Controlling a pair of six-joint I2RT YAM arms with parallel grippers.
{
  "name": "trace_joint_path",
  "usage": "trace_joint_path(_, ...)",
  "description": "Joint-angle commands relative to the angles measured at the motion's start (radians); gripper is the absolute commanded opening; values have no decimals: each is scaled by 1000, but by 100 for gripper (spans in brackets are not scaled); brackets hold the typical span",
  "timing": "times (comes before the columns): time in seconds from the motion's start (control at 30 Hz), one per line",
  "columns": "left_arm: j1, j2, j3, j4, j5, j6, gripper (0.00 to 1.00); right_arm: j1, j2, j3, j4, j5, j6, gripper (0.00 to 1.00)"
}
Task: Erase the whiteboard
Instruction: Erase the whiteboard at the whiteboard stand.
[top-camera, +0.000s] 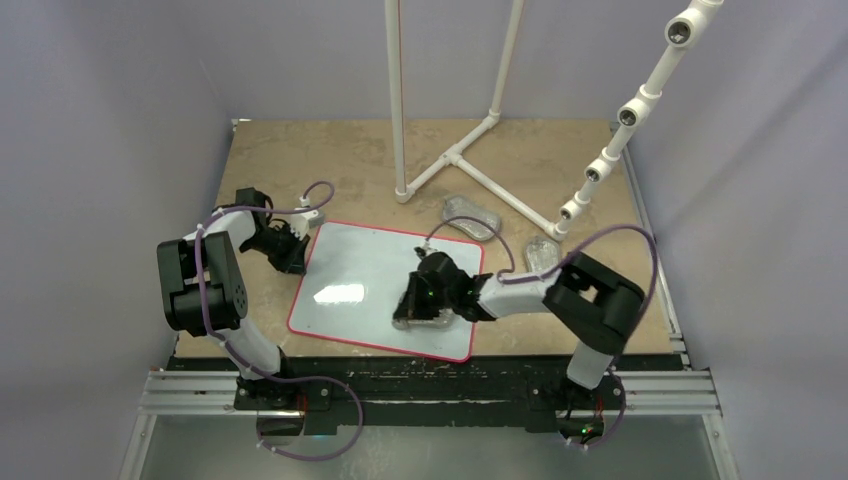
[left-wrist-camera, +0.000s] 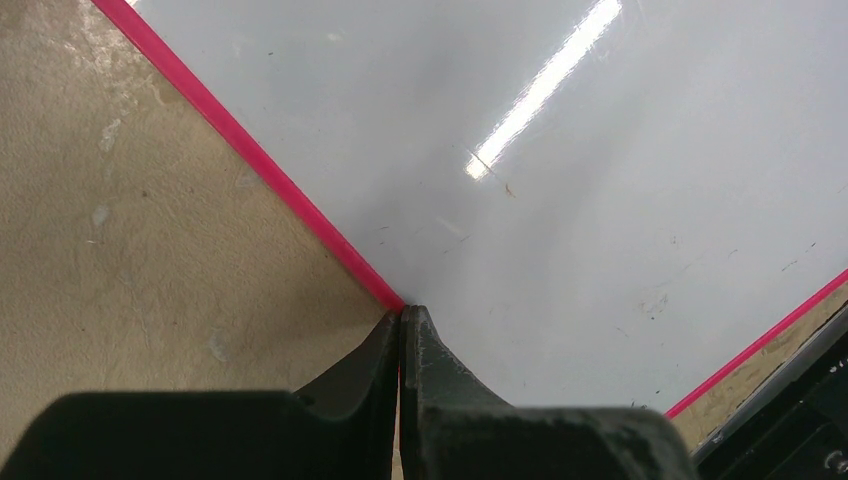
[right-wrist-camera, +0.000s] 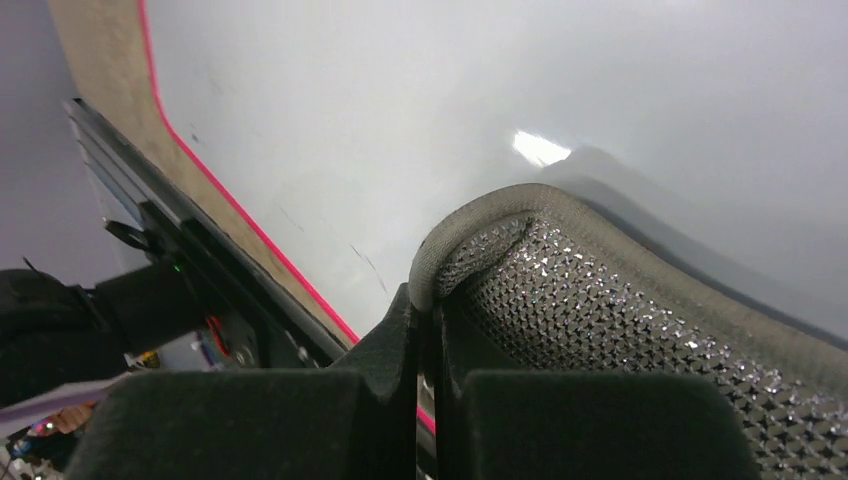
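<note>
The whiteboard (top-camera: 365, 270) lies flat on the tan table, glossy white with a thin red rim and no scribbles showing. My left gripper (top-camera: 290, 250) is shut and rests at the board's left rim; in the left wrist view (left-wrist-camera: 402, 312) its tips meet right at the red rim (left-wrist-camera: 300, 205). My right gripper (top-camera: 415, 300) is shut on the edge of a silvery-grey oval pad (top-camera: 425, 318) that lies on the board near its front right. In the right wrist view the pad (right-wrist-camera: 620, 320) fills the lower right and my gripper (right-wrist-camera: 428, 300) pinches its rim.
Two more silvery-grey pads (top-camera: 470, 215) (top-camera: 541, 252) lie on the table, one behind the board's right side and one to the right of the board. A white pipe frame (top-camera: 455, 155) stands at the back, and a jointed white pipe (top-camera: 625, 115) slants at the right. The table's front edge and black rail (top-camera: 430, 385) run close to the board.
</note>
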Motion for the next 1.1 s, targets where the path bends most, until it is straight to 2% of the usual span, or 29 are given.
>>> trace_joint_path(0.0,1,23,-34,-44,-89,34,0,-5,233,146,-37,43,-107,0)
trace_joint_path(0.07,1,23,-32,-44,-92,34,0,-27,283,217,-68,75,-122,0)
trace_joint_path(0.17,1,22,-28,-45,-96,35,0,-88,231,152,-58,63,-107,0)
trace_joint_path(0.43,1,35,-19,-42,-85,34,0,-219,-160,-201,-302,112,3,0)
trace_joint_path(0.53,0,36,-21,-44,-85,33,0,-224,-307,-265,-333,145,49,0)
trace_joint_path(0.6,0,34,-19,-46,-87,33,0,-224,-320,-265,-310,161,54,0)
trace_joint_path(0.7,1,27,-18,-50,-85,32,0,-184,-232,-229,-210,155,57,0)
trace_joint_path(0.8,1,26,-14,-53,-79,30,0,-127,-56,-102,-103,175,20,0)
trace_joint_path(1.07,1,19,-14,-63,-79,32,0,-134,383,569,-88,275,-101,0)
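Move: The middle of the whiteboard lies about 7 cm ahead of the right hand, 2 cm to its left and 2 cm below; the held eraser pad reaches off to the right, its middle some 6 cm that way and level fore and aft. One spare pad is roughly 24 cm ahead and 16 cm right, the other 15 cm ahead and 31 cm right. From the left hand, the whiteboard's middle lies some 19 cm right and 4 cm back. Forward and left by about 5 cm each, the right hand wipes with the pinched eraser pad, then sweeps back across the whiteboard some 17 cm to the right, turning clockwise, and swings quickly forward-left again, 9 cm forward and 13 cm left, onto the board's middle. The left hand stays shut, fingertips still on the board's left edge. ##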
